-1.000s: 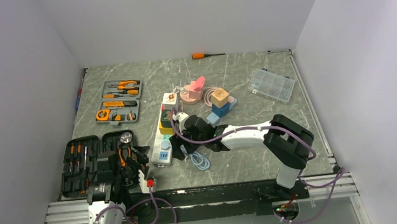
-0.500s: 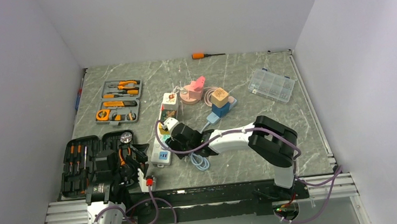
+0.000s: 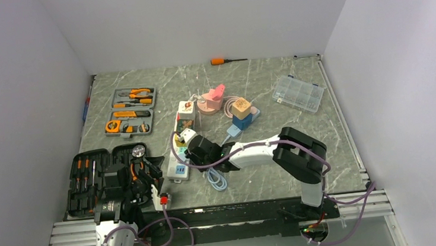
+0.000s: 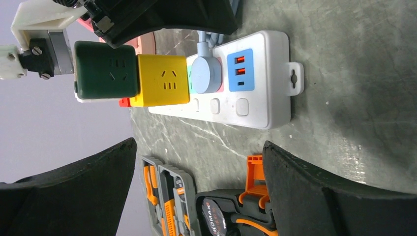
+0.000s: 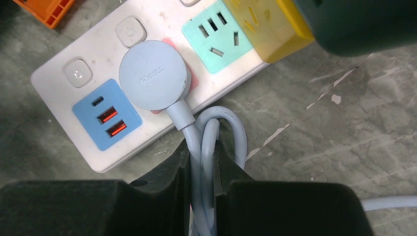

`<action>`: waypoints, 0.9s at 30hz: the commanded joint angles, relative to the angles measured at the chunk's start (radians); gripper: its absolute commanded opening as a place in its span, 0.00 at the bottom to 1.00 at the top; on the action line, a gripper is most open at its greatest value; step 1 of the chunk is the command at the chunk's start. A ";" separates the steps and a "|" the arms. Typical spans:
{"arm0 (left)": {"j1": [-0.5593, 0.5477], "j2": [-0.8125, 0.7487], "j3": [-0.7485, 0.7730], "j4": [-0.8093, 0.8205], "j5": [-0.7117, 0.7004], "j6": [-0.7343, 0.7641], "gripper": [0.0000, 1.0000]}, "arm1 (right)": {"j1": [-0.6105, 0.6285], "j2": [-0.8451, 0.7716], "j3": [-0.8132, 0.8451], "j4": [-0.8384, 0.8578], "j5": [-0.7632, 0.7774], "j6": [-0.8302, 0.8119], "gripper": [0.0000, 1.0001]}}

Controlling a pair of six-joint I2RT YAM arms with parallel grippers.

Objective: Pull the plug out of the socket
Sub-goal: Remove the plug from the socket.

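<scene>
The socket (image 5: 54,93) is a long white power strip (image 3: 178,162) with a blue USB panel at its near end. The plug (image 5: 154,74), a round light-blue disc, sits seated in it, also visible in the left wrist view (image 4: 205,74). Its light-blue cable (image 5: 206,142) loops just below the plug. My right gripper (image 5: 202,152) is shut on two strands of that cable, right beside the strip's edge (image 3: 197,151). My left gripper (image 4: 199,187) hangs open over the black tool case (image 3: 93,181), left of the strip, holding nothing.
A yellow cube adapter (image 5: 265,22) and a dark green one (image 4: 105,70) are plugged in further along the strip. A grey tool tray (image 3: 133,109), pink disc (image 3: 211,103), short blue strip with a wooden cube (image 3: 241,114), clear organiser (image 3: 298,93) and orange screwdriver (image 3: 222,61) lie around.
The right arm swung left to the strip's near end and its jaws closed on the plug's cable. The left arm stayed put, still open.
</scene>
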 commanded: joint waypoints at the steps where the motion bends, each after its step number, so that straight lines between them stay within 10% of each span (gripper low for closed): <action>1: -0.002 -0.008 -0.011 0.053 0.064 0.046 0.99 | -0.062 -0.115 0.060 0.026 -0.135 0.122 0.00; 27: -0.002 -0.008 -0.184 0.439 0.227 0.074 0.99 | -0.162 -0.229 0.037 0.167 -0.439 0.278 0.00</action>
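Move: My right hand is already shut on the blue cable; the plug, still in the power strip, is about 4 cm left, 1 cm ahead and 2 cm higher. From that hand the USB panel is some 3 cm back and 4 cm left, the yellow adapter 7 cm ahead and 2 cm left. The strip's near end lies roughly 6 cm right, 2 cm back and 6 cm below my open left hand; the toolbox's orange latch is nearly beneath it. Keeping my pinch on the cable just beside the plug, I pull up about 7 cm with my right hand, drifting slightly forward and rolling its left side up, most of it in one quick early heave, then hold there. My left hand, fingers wide open, goes up, forward and to the right towards the strip's near end, about 4 to 5 cm in all, its fingers tilting up some 20 degrees. ##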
